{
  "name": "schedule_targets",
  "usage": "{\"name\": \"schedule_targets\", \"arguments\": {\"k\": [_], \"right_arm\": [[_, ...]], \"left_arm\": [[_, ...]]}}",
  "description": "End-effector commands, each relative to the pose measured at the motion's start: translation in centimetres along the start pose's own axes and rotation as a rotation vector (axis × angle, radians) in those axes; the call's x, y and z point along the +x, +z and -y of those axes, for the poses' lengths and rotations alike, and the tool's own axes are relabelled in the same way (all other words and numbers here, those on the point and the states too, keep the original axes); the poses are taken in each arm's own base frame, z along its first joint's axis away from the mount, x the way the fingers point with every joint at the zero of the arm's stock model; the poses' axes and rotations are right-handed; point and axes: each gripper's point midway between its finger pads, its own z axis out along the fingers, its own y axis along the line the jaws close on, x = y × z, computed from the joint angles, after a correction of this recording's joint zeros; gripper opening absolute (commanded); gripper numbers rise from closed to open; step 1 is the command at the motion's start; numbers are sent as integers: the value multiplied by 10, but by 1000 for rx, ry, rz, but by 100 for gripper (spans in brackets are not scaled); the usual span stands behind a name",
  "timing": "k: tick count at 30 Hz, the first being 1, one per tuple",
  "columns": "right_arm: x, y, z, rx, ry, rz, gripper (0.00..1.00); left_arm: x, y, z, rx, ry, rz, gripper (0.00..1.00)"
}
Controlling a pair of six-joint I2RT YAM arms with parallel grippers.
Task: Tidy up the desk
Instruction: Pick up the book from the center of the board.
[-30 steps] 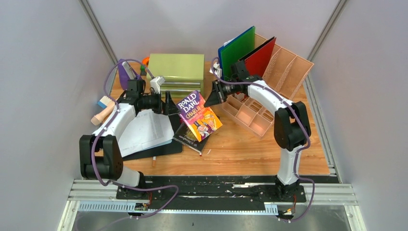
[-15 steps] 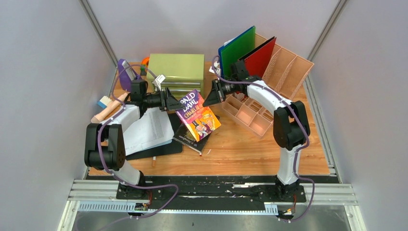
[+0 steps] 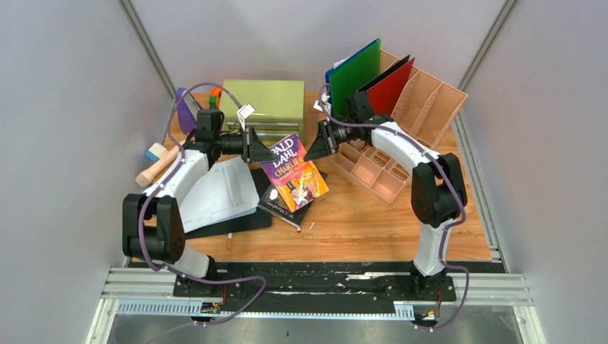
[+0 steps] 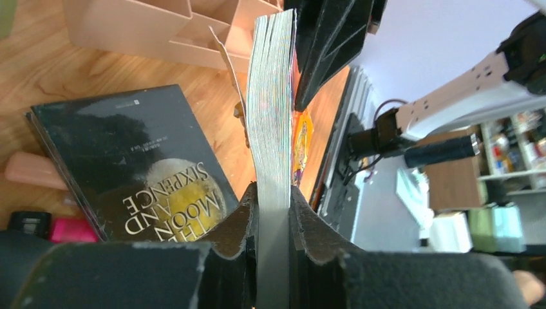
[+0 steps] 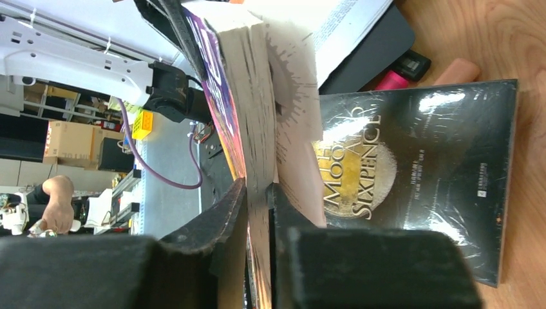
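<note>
A colourful Roald Dahl book (image 3: 295, 175) hangs tilted above the orange-brown desk (image 3: 373, 222), gripped from both sides. My left gripper (image 3: 262, 152) is shut on its left edge; in the left wrist view the book's page block (image 4: 270, 96) runs straight out from between the left gripper (image 4: 273, 206) jaws. My right gripper (image 3: 313, 149) is shut on the opposite edge; in the right wrist view the book (image 5: 248, 84) sits clamped in the right gripper (image 5: 257, 193), with one loose leaf flaring outside the jaws. A black book (image 3: 283, 204) (image 4: 129, 167) (image 5: 418, 167) titled The Moon and Sixpence lies flat below.
An olive-green drawer chest (image 3: 264, 100) stands at the back. A pink compartment tray (image 3: 369, 168) and a file rack (image 3: 430, 100) with green (image 3: 355, 72) and red (image 3: 391, 86) folders sit to the right. An open white notebook (image 3: 215, 190) lies on a black pad at left, with small items (image 3: 154, 168) beyond.
My left gripper swung right from above the notebook to the Roald Dahl book's left edge and closed on it. The book shifted slightly. The right gripper kept its grip.
</note>
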Motion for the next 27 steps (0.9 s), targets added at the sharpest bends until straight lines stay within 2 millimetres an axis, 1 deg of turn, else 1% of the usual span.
{"name": "schedule_targets", "arguments": {"k": [1,2,3,4,6,8,12,16,21,23,27], "right_arm": [[7,-22,-11,24,0,3,31],[6,-25,-13,35,-35,6,46],[7,-28,-16,46,-64,8,59],[7,-30,-20,53,-97,10,68],[7,-35,-29,54,-158,15,83],[10,-38,-41,41,-217,15,91],[15,-40,-59,51,-325,9,97],[18,-36,-79,61,-420,-2,99],[16,-32,-103,58,-519,-4,100],[15,-30,-109,51,-538,-4,100],[17,-25,-110,55,-557,-17,100]], "left_arm": [[-10,-22,42,-6,250,-27,0],[-11,-25,47,-7,306,-25,0],[-12,-28,53,-8,315,-32,0],[-13,-31,59,-5,361,-30,0],[-14,-36,71,0,416,-33,0],[-14,-40,82,6,465,-33,0],[-13,-44,101,46,522,-27,0],[-9,-41,112,79,534,-35,0],[-5,-36,123,114,526,-46,0],[-4,-35,129,133,531,-44,0],[-1,-33,140,166,548,-44,0]]}}
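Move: Both grippers already pinch the raised Roald Dahl book: its middle lies about 6 cm right of, 3 cm back from and 4 cm below the left hand, and about 4 cm left of, 4 cm back from and 4 cm below the right. The black book lies on the table 6 cm back and 6 cm right of the left hand, some 18 cm down. The green drawer box stands 16 cm ahead and 4 cm left of the left hand, 12 cm lower. Open the right gripper fully to let go of the Roald Dahl book, slipping about 3 cm to the right, while the left keeps its pinch. Draw both hands back and up together, some 7 to 8 cm each way, rolling both about 25 degrees so their forward sides rise; keep the right's open fingers straddling the book's edge. ##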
